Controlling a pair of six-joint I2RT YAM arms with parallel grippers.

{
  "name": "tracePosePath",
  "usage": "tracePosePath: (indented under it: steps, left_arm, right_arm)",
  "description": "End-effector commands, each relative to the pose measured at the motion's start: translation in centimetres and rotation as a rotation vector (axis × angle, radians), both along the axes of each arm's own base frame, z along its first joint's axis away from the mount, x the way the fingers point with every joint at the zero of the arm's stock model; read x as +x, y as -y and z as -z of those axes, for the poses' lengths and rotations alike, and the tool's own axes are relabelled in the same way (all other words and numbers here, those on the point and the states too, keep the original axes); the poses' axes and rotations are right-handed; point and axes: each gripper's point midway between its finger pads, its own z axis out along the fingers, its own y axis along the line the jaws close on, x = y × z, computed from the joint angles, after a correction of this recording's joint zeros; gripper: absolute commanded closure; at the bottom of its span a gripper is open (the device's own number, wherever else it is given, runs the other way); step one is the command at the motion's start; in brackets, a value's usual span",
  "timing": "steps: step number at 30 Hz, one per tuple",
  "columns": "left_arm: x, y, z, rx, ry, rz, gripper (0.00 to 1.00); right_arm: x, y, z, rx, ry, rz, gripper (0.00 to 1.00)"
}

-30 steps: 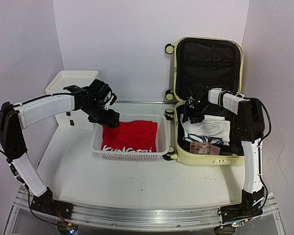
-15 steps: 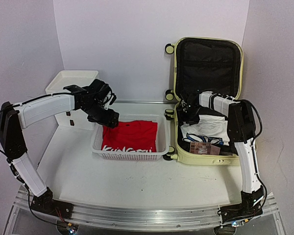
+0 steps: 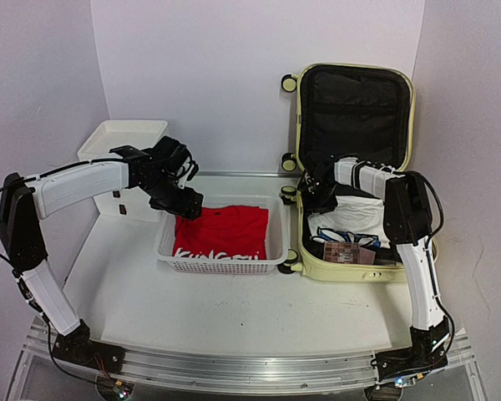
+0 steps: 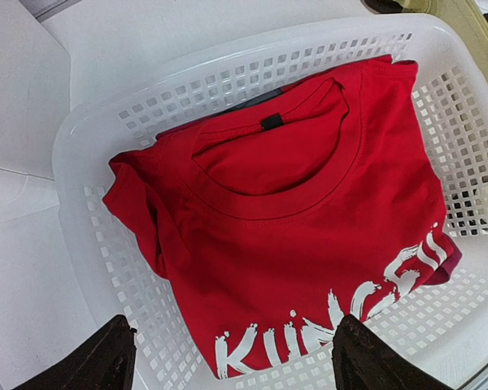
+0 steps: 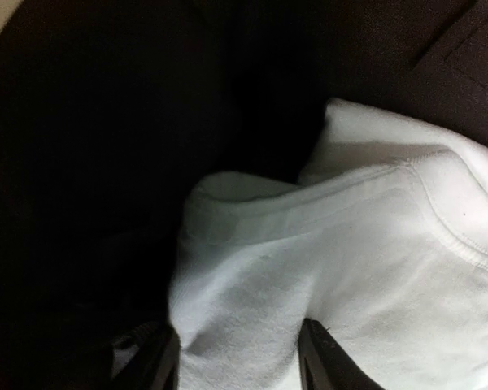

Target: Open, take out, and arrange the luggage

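Note:
The pale yellow luggage (image 3: 351,272) lies open at the right, its black-lined lid (image 3: 355,100) standing upright. Inside lies a white garment (image 3: 355,215) with a brown patterned item (image 3: 342,252) in front of it. My right gripper (image 3: 316,199) is down in the shell's back left corner. In the right wrist view its jaws (image 5: 237,357) are closing on either side of a bunched fold of the white garment (image 5: 350,268), with dark lining behind. My left gripper (image 3: 186,205) hovers open over the basket, nothing between its fingers (image 4: 232,366).
A white perforated basket (image 3: 221,266) in the middle holds a folded red T-shirt (image 4: 293,219) with white lettering. A white plastic drawer box (image 3: 121,138) stands at the back left, behind the left arm. The suitcase wheels (image 3: 289,83) stick out to its left.
My right gripper has come down at the white garment in the shell's back left corner. The left arm and the red shirt have not moved.

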Motion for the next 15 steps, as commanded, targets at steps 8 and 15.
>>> tracePosePath:
  steps: [8, 15]
  left_arm:
    - [0.8, -0.2, -2.1, -0.013, 0.056, -0.021, 0.16]
    - [0.7, -0.3, -2.0, -0.011, 0.053, -0.023, 0.16]
  right_arm:
    - [-4.0, 4.3, 6.1, -0.097, -0.189, 0.047, 0.62]
    - [-3.8, 3.7, 5.2, 0.020, -0.173, 0.029, 0.81]
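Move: The white shirt's left part already lies between the right gripper's half-open fingers, low inside the suitcase; the shirt's middle is about 8 cm to the right and 3 cm back, a couple of centimetres below. The makeup palette lies some 13 cm back and 6 cm to the right, about level in height. From the left gripper the shirt is roughly 45 cm to the right, 10 cm ahead and 15 cm lower. Keep the right gripper down in the suitcase, pointing steeply down at the left part of the white shirt, and close the fingers by about half of their gap so that they pinch a fold of the cloth. Don't lift or push on; let the hand ease less than 1 cm to the right. ##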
